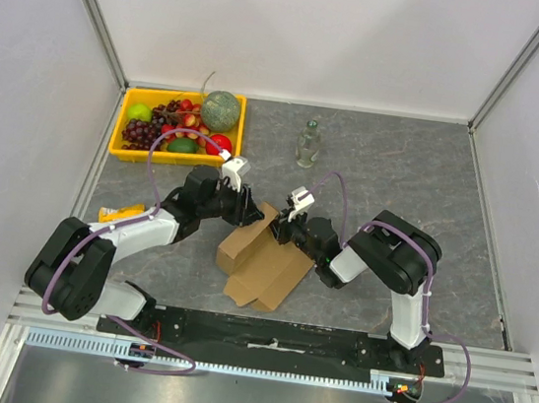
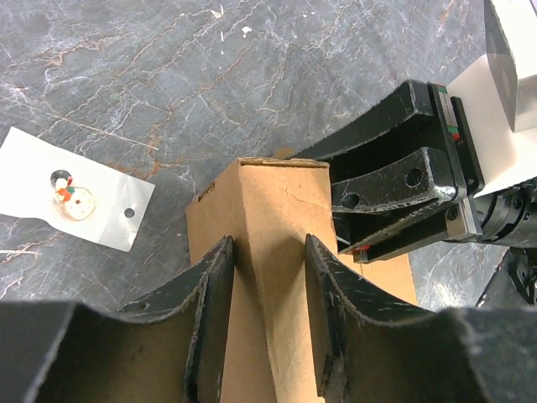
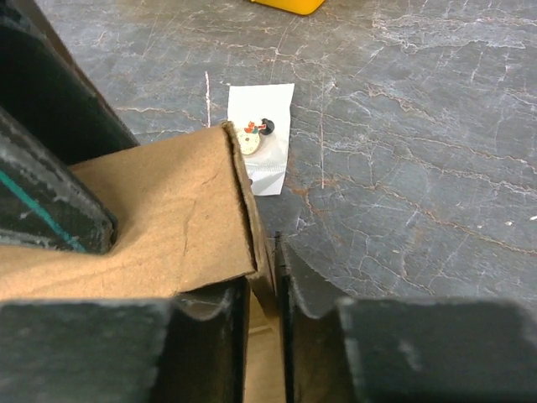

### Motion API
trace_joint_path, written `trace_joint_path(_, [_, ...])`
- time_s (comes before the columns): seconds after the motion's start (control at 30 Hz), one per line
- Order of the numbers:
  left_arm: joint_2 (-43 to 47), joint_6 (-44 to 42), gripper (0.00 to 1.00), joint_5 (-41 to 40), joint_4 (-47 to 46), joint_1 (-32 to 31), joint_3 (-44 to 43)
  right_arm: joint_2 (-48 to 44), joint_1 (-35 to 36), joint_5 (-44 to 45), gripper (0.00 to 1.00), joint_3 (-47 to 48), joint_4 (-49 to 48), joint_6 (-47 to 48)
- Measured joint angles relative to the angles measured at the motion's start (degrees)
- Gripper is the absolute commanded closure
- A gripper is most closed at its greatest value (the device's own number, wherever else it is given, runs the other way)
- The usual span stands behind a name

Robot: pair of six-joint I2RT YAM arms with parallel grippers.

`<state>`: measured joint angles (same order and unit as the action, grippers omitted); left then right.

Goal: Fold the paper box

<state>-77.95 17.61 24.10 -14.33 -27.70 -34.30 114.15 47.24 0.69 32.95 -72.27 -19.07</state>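
The paper box [image 1: 262, 258] is brown corrugated cardboard, partly folded, lying on the grey table between both arms. My left gripper [image 1: 247, 208] reaches it from the far left. In the left wrist view, my left gripper [image 2: 268, 252] straddles a raised folded wall of the paper box [image 2: 281, 201], both fingers pressed against its sides. My right gripper [image 1: 288, 226] meets the box from the right. In the right wrist view, my right gripper [image 3: 264, 277] pinches the thin upright edge of the paper box [image 3: 168, 210]. The right gripper's black fingers [image 2: 394, 189] show beside the fold.
A yellow tray [image 1: 115, 149] of fruit stands at the back left. A clear glass bottle [image 1: 307, 145] stands behind the box. A small white card [image 2: 75, 189] with a trinket lies on the table beyond the box, also seen as the white card [image 3: 267, 143]. A yellow object [image 1: 119, 213] lies by the left arm.
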Motion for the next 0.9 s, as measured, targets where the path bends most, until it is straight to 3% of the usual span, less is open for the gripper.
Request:
trace_joint_path(0.1, [-0.02,0.02,0.56,0.13,0.20,-0.04,0.13,0.00,-0.02,0.24,0.54,0.09,-0.15,0.22])
trace_joint_path(0.23, [0.00,0.33,0.56,0.17,0.55,-0.04,0.52,-0.17,-0.52,-1.01,0.45,0.09,-0.02,0.92])
trace_joint_path(0.4, [0.24,0.79,0.56,0.02,0.59,-0.26,0.61,-3.78,-0.57,-4.50,0.40,-2.62,0.39,2.14])
trace_joint_path(0.63, [2.45,1.03,0.56,-0.15,0.96,-0.42,0.85,-15.61,-0.46,-7.02,0.34,-7.93,2.51,4.35])
trace_joint_path(0.77, [3.37,1.03,0.55,-1.07,1.53,-0.52,0.85,-23.45,-0.15,-6.01,0.34,-9.60,7.21,3.21])
trace_joint_path(0.9, [3.37,1.03,0.55,-1.29,2.80,-0.81,0.94,-36.92,0.31,0.17,0.33,-9.64,19.19,-1.57])
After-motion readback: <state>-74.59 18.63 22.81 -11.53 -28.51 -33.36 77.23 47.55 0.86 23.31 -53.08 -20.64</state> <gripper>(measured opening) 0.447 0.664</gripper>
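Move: The right fingers are shut on the box's corner flap, its middle about 1 cm ahead, 1 cm left and 1 cm below. From the right hand, the box floor lies roughly 8 cm back and 1 cm left, 4 cm down, and the white card some 6 cm ahead and 7 cm left. The left hand straddles the raised folded wall; that corner flap is about 2 cm right of it, level fore and aft, 4 cm lower. Right fingers open off the corner flap and rise about 12 cm, back and rightward; left keeps its hold. ##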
